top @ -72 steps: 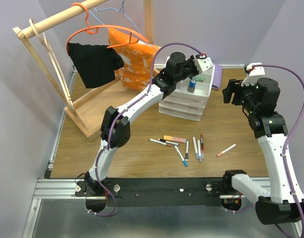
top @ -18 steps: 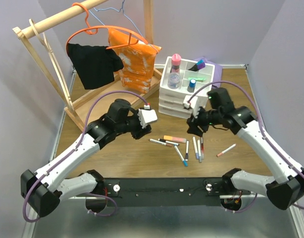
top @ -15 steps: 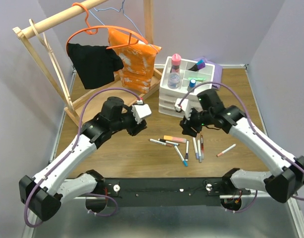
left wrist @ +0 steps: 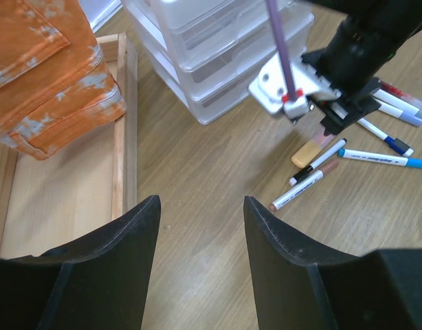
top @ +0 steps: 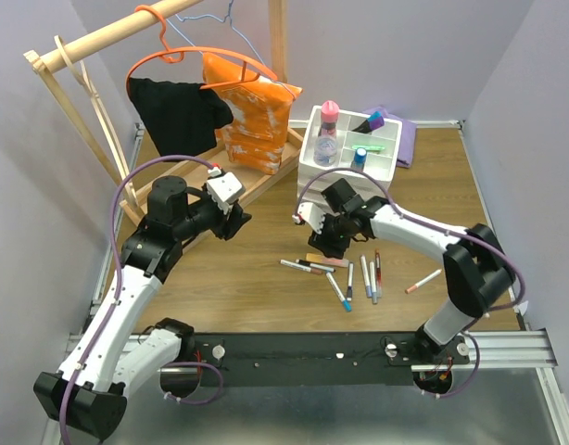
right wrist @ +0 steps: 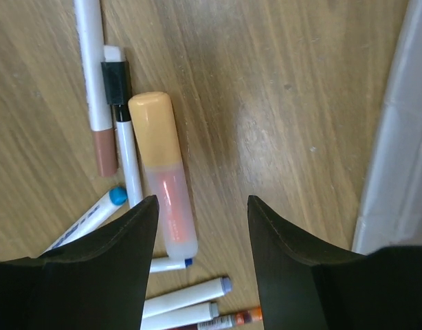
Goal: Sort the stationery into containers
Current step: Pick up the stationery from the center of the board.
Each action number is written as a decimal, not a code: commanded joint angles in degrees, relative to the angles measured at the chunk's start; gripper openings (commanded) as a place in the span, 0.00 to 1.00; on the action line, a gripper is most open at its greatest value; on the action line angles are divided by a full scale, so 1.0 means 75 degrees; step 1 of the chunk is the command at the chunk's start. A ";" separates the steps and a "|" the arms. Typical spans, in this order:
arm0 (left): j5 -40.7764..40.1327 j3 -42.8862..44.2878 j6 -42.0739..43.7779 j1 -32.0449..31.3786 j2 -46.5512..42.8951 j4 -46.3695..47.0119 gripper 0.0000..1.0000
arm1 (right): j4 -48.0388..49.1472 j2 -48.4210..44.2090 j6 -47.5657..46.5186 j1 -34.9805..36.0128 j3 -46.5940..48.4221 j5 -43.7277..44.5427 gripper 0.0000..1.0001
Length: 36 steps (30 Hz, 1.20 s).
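Observation:
Several loose pens (top: 349, 278) lie on the wooden table in front of the white drawer organiser (top: 345, 190), and one more pen (top: 423, 281) lies apart to the right. My right gripper (top: 322, 247) hangs open just above a peach-capped highlighter (right wrist: 163, 180). The highlighter lies beside the left finger, not between the jaws, and thin white pens (right wrist: 94, 75) lie next to it. My left gripper (top: 237, 220) is open and empty (left wrist: 201, 201) over bare wood, left of the organiser. The top tray (top: 385, 159) holds a pink-capped bottle (top: 329, 111), a blue-capped one (top: 359, 158) and a green highlighter (top: 375, 119).
A wooden clothes rack (top: 90, 88) stands at the back left, with a black garment (top: 178, 116) and an orange bag (top: 252, 116) hanging on it. Its base frame (left wrist: 121, 137) lies close to my left gripper. A purple cloth (top: 407, 141) sits behind the organiser.
The left arm has drawn back to the left, towards the rack, with its jaws much wider. The right gripper has moved left and down over the highlighter.

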 commanded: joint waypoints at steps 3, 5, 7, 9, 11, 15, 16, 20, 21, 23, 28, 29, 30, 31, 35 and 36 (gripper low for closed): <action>0.0450 -0.0105 -0.0135 0.0266 -0.0113 -0.0003 0.61 | 0.0458 0.1052 -0.0360 0.0231 0.0279 0.0332 0.62; 0.0461 -0.0093 -0.0123 0.0301 -0.0077 0.0032 0.60 | 0.0506 0.1182 -0.0336 0.0242 0.0432 0.0297 0.62; 0.0450 -0.0104 -0.0064 0.0301 -0.0054 0.0020 0.61 | 0.0506 0.1381 -0.0313 0.0254 0.0618 0.0227 0.62; 0.0450 -0.0162 -0.0052 0.0313 -0.0031 0.0055 0.61 | 0.0517 0.1476 -0.0289 0.0289 0.0701 0.0180 0.62; 0.0473 -0.0221 -0.0088 0.0313 -0.0019 0.0102 0.61 | 0.0517 0.1593 -0.0278 0.0301 0.0795 0.0145 0.61; 0.0508 -0.0303 -0.0123 0.0325 0.0028 0.0219 0.61 | 0.0506 0.1722 -0.0254 0.0336 0.0889 0.0074 0.61; 0.0520 -0.0304 -0.0123 0.0325 0.0075 0.0231 0.61 | 0.0517 0.1734 -0.0231 0.0324 0.0889 0.0062 0.61; 0.0532 -0.0304 -0.0146 0.0325 0.0122 0.0301 0.61 | 0.0658 0.1804 -0.0172 0.0371 0.0878 0.0027 0.61; 0.0520 -0.0304 -0.0158 0.0325 0.0145 0.0325 0.61 | 0.0670 0.1851 -0.0137 0.0371 0.0878 0.0027 0.61; 0.0543 -0.0315 -0.0181 0.0325 0.0192 0.0348 0.61 | 0.0728 0.1909 -0.0114 0.0406 0.0889 0.0004 0.61; 0.0567 -0.0362 -0.0240 0.0325 0.0216 0.0454 0.61 | 0.0857 0.2062 -0.0067 0.0547 0.0866 -0.0032 0.61; 0.0567 -0.0362 -0.0240 0.0336 0.0216 0.0454 0.61 | 0.0857 0.2108 -0.0078 0.0593 0.0901 -0.0031 0.59; 0.0567 -0.0374 -0.0240 0.0336 0.0204 0.0442 0.61 | 0.0846 0.2132 -0.0090 0.0605 0.0913 -0.0031 0.57; 0.0567 -0.0362 -0.0228 0.0348 0.0216 0.0430 0.61 | 0.0822 0.2167 -0.0113 0.0640 0.0936 -0.0055 0.53; 0.0567 -0.0327 -0.0147 0.0395 0.0204 0.0337 0.61 | 0.0483 0.2192 -0.0137 0.0664 0.1030 -0.0102 0.23; 0.0567 -0.0327 -0.0088 0.0395 0.0204 0.0244 0.61 | 0.0436 0.2087 -0.0102 0.0676 0.1030 -0.0102 0.17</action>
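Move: The orange-and-pink highlighter lies under the right hand, about 5 cm below, its middle some 1 cm back and 1 cm to the left, orange end pointing left. Close behind it the black-capped pen lies about 3 cm back and 4 cm left of the hand, the brown-tipped pen 3 cm back and 7 cm left, and the blue-capped pen 8 cm back and 1 cm right. From the left hand the highlighter is roughly 18 cm to the right, about level with it and 25 cm down. Down first, the right hand sinks about 4 cm towards the highlighter with fingers open, then shifts forward some 2 cm while sliding left, low over the table, to end about 5 cm left of its start, at the orange end. Late in that leftward slide the fingers close to about half their former gap and pinch the orange end from both sides. ##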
